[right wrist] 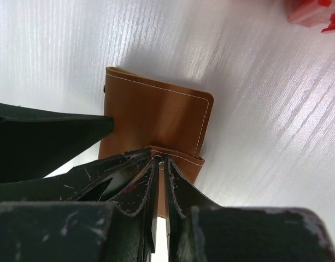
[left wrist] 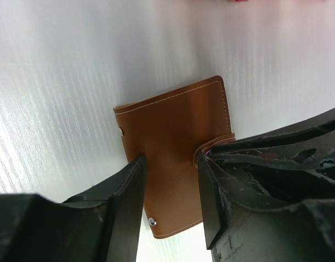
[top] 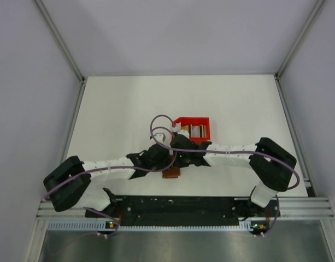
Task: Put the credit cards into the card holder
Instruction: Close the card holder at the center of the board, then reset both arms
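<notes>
The card holder (left wrist: 178, 136) is a brown wallet lying folded shut on the white table, and it also shows in the right wrist view (right wrist: 156, 109) and partly under the arms (top: 171, 173). My left gripper (left wrist: 171, 158) is part shut, one finger over each side of the wallet's cover. My right gripper (right wrist: 163, 159) is shut on the wallet's closing tab (right wrist: 181, 158), the snap between its tips. From above, both grippers (top: 156, 158) (top: 181, 157) meet over the wallet. Pale and tan strips (top: 197, 130) sit in the red bin; I cannot tell whether they are credit cards.
A red plastic bin (top: 192, 119) stands just behind the grippers, and its corner shows at the top right (right wrist: 315, 13). Grey walls enclose the table on the left, right and back. A purple cable (top: 159, 123) loops above the left wrist.
</notes>
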Robot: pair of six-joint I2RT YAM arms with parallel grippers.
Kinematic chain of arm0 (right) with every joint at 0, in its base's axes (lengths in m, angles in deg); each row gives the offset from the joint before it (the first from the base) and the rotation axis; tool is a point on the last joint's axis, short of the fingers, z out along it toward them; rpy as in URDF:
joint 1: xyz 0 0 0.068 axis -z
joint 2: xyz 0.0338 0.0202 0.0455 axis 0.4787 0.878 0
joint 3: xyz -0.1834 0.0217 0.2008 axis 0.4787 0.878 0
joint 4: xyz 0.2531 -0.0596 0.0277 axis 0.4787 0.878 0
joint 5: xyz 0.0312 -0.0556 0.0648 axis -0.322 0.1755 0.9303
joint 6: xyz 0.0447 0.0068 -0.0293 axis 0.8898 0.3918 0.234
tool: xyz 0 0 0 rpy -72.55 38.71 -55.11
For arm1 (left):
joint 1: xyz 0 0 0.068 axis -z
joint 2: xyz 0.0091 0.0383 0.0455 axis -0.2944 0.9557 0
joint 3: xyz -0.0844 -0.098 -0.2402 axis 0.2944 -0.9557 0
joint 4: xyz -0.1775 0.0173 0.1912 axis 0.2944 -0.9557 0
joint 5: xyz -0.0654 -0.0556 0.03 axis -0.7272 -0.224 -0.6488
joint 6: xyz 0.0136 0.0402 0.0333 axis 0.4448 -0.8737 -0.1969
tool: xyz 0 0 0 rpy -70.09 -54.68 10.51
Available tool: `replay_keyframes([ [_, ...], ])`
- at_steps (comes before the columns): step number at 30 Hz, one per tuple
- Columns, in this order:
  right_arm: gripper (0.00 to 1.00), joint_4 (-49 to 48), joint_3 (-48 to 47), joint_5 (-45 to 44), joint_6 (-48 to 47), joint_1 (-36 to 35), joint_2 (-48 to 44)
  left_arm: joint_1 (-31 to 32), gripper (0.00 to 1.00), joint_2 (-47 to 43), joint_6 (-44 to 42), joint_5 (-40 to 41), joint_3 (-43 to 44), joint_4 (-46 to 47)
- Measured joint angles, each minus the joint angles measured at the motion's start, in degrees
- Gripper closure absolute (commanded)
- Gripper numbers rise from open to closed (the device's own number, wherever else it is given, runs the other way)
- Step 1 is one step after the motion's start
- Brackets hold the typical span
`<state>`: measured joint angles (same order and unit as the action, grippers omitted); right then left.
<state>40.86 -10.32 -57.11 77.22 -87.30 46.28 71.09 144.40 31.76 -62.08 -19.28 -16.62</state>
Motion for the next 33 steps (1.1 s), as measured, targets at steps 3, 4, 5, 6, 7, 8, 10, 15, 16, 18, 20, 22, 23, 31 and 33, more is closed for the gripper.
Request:
replay_keyframes([
  [3, 0.94, 1.51, -1.16, 0.85, 0.17, 0.37, 0.74, 0.00, 0.53, 0.09, -0.15, -0.02, 0.07, -0.02],
  [4, 0.94, 2.23, -1.73, 0.94, 0.24, 0.37, 1.07, 0.00, 0.53, 0.15, -0.22, -0.02, 0.15, -0.11],
  [5, 0.94, 2.80, -2.16, 1.01, 0.33, 0.37, 1.33, 0.00, 0.53, 0.24, -0.26, -0.02, 0.22, -0.17],
  [6, 0.94, 3.37, -2.64, 1.07, 0.48, 0.39, 1.75, 0.00, 0.53, 0.31, -0.33, -0.02, 0.33, -0.31],
  [7, 0.94, 4.26, -3.39, 1.16, 0.42, 0.44, 2.16, 0.00, 0.53, 0.42, -0.35, -0.02, 0.42, -0.39],
  [8, 0.93, 5.11, -4.11, 1.27, 0.44, 0.48, 2.58, 0.00, 0.54, 0.48, -0.39, -0.02, 0.46, -0.44],
  [10, 0.94, 6.62, -5.27, 1.53, 0.42, 0.59, 3.30, 0.00, 0.54, 0.48, -0.37, -0.02, 0.50, -0.48],
  [15, 0.91, 8.31, -6.62, 2.78, 0.17, 1.14, 4.11, 0.00, 0.54, 0.48, -0.37, 0.00, 0.50, -0.52],
  [16, 0.91, 8.13, -6.49, 2.80, 0.15, 1.14, 3.93, 0.00, 0.52, 0.46, -0.35, 0.02, 0.50, -0.52],
  [18, 0.86, 6.32, -4.98, 2.80, -0.07, 1.14, 2.32, 0.00, 0.46, 0.04, -0.26, 0.07, 0.31, -0.46],
  [20, 0.82, 3.91, -2.99, 2.64, -0.66, 1.14, 0.76, 0.02, 0.38, -0.83, 0.04, 0.02, 0.00, -0.11],
  [22, 0.78, 2.45, -1.07, 1.49, -1.84, 1.36, -1.03, 0.07, 0.24, -1.79, 0.42, -0.07, -0.17, 0.11],
  [23, 0.78, 1.75, 0.04, 0.55, -2.82, 1.62, -2.21, 0.09, 0.20, -2.58, 0.59, 0.20, -0.37, 0.02],
  [31, 0.36, -5.88, 5.20, -3.74, -9.05, 5.81, -19.12, 0.13, 0.02, -11.96, -0.20, 6.19, -0.22, -2.67],
  [33, 0.24, -7.19, 8.17, -5.70, -9.16, 7.48, -26.18, -0.02, 0.02, -14.29, -0.37, 9.11, 0.66, -4.31],
])
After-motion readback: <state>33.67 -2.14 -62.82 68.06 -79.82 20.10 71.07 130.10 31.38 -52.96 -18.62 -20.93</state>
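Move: The card holder lies flat under both hands, its strap already folded over. Its middle is some 2 cm to the left of the right hand, level with it and about 1 cm below; the shut right fingertips stand on the snap. From the left hand, half open over the holder, that middle is directly below, by about 1 cm. The red card rack's middle is roughly 13 cm ahead of the right hand and 6 cm to its right, about 1 cm below. The holder's snap keeps being pressed by the shut right fingertips, which tilt slightly while the left fingers still hold the leather down. Then both hands come off: the right rises about 13 cm, going some 5 cm forward and right, opening and tipping its fingers outward. The left lifts roughly 7 cm, drifting slightly forward and left, and opens wide. ##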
